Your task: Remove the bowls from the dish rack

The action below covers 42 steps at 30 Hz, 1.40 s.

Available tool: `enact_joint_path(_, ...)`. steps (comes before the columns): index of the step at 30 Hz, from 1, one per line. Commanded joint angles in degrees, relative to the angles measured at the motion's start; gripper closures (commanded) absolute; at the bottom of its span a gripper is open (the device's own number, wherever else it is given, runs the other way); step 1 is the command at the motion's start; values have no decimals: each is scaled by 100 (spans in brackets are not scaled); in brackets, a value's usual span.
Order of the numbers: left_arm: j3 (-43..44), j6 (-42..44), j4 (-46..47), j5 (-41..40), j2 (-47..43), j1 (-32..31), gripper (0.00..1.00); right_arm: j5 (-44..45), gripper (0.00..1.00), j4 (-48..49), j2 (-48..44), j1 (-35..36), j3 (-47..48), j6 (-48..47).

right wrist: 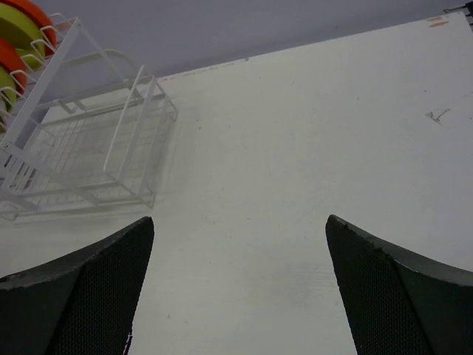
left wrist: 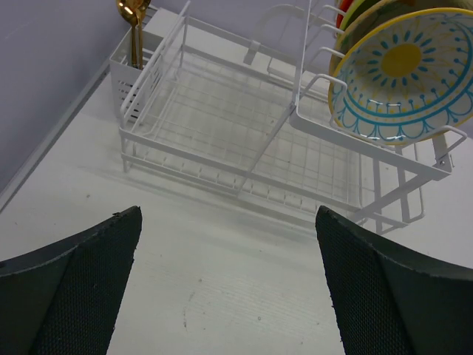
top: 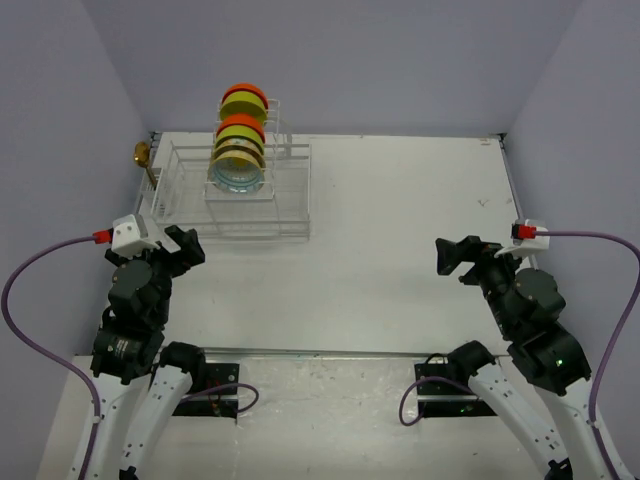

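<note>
The white wire dish rack (top: pixel 185 198) stands at the back left of the table. Several bowls stand on edge in its upright slotted section: orange (top: pixel 243 91) and lime-green (top: pixel 238 134) ones behind, and a white floral bowl (top: pixel 237 172) in front. In the left wrist view the floral bowl (left wrist: pixel 403 74) faces the camera at top right of the rack (left wrist: pixel 199 118). My left gripper (top: pixel 186 246) (left wrist: pixel 228 214) is open, just in front of the rack. My right gripper (top: pixel 450 255) (right wrist: pixel 239 220) is open over bare table, with the rack (right wrist: pixel 81 148) far to its left.
A gold spoon (left wrist: pixel 131 15) stands in the rack's cutlery holder (left wrist: pixel 137 81) at its far left corner. The low basket base holds nothing. Walls close off the table at the back and both sides.
</note>
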Motion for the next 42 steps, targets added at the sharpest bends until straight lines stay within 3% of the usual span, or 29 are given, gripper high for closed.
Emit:
enact_joint_path(1,159,-86,71,37,-34,-12,0,-130,1,253,4,-3,16,-95)
enact_joint_path(7,747,-788,-246,1204,63,-12,0,-457,1,482,-189,-3,-168,-165)
enact_joint_path(13,1162,-1640,-290,1856,-42,-21,0,-746,1,552,-295,-3,-213,-78)
enact_joint_path(17,872,-3069,26,2226,-60,-12,0,-555,1,631,-392,-3,-230,89)
enact_joint_path(25,846,-4585,983,3148,1187,-12,0,-693,1,631,-269,-11,-212,125)
enact_joint_path(32,766,-5569,1924,3088,1785,-30,10,-896,1,710,-286,-3,-265,151)
enact_joint_path(37,968,-5799,2214,2394,2400,-161,22,-984,1,736,-383,-11,-274,72)
enact_joint_path(42,1310,-5659,2812,1577,3068,-793,27,-976,1,736,-444,-3,-301,46)
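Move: The front bowl, white with a blue pattern, hangs in the rack's upper tier about 17 cm ahead of the left hand, 11 cm to its right and nearly level in height. The next patterned bowl is some 3 cm beyond it, and the nearer orange bowl about 9 cm beyond it. The cutlery holder is roughly 22 cm ahead of that hand, 8 cm to its left and 9 cm lower. From the right hand the front bowl is about 18 cm ahead and 47 cm left. The blue-patterned front bowl is what the left hand closes in on: it rises while swinging right and drawing slightly back, then reaches forward, ending about 15 cm farther right, 9 cm ahead and higher. The hand rolls some 60 degrees, left side down, fingers swinging right and narrowing to about three quarters open, with no touch visible. The right hand drifts under 3 cm left. ##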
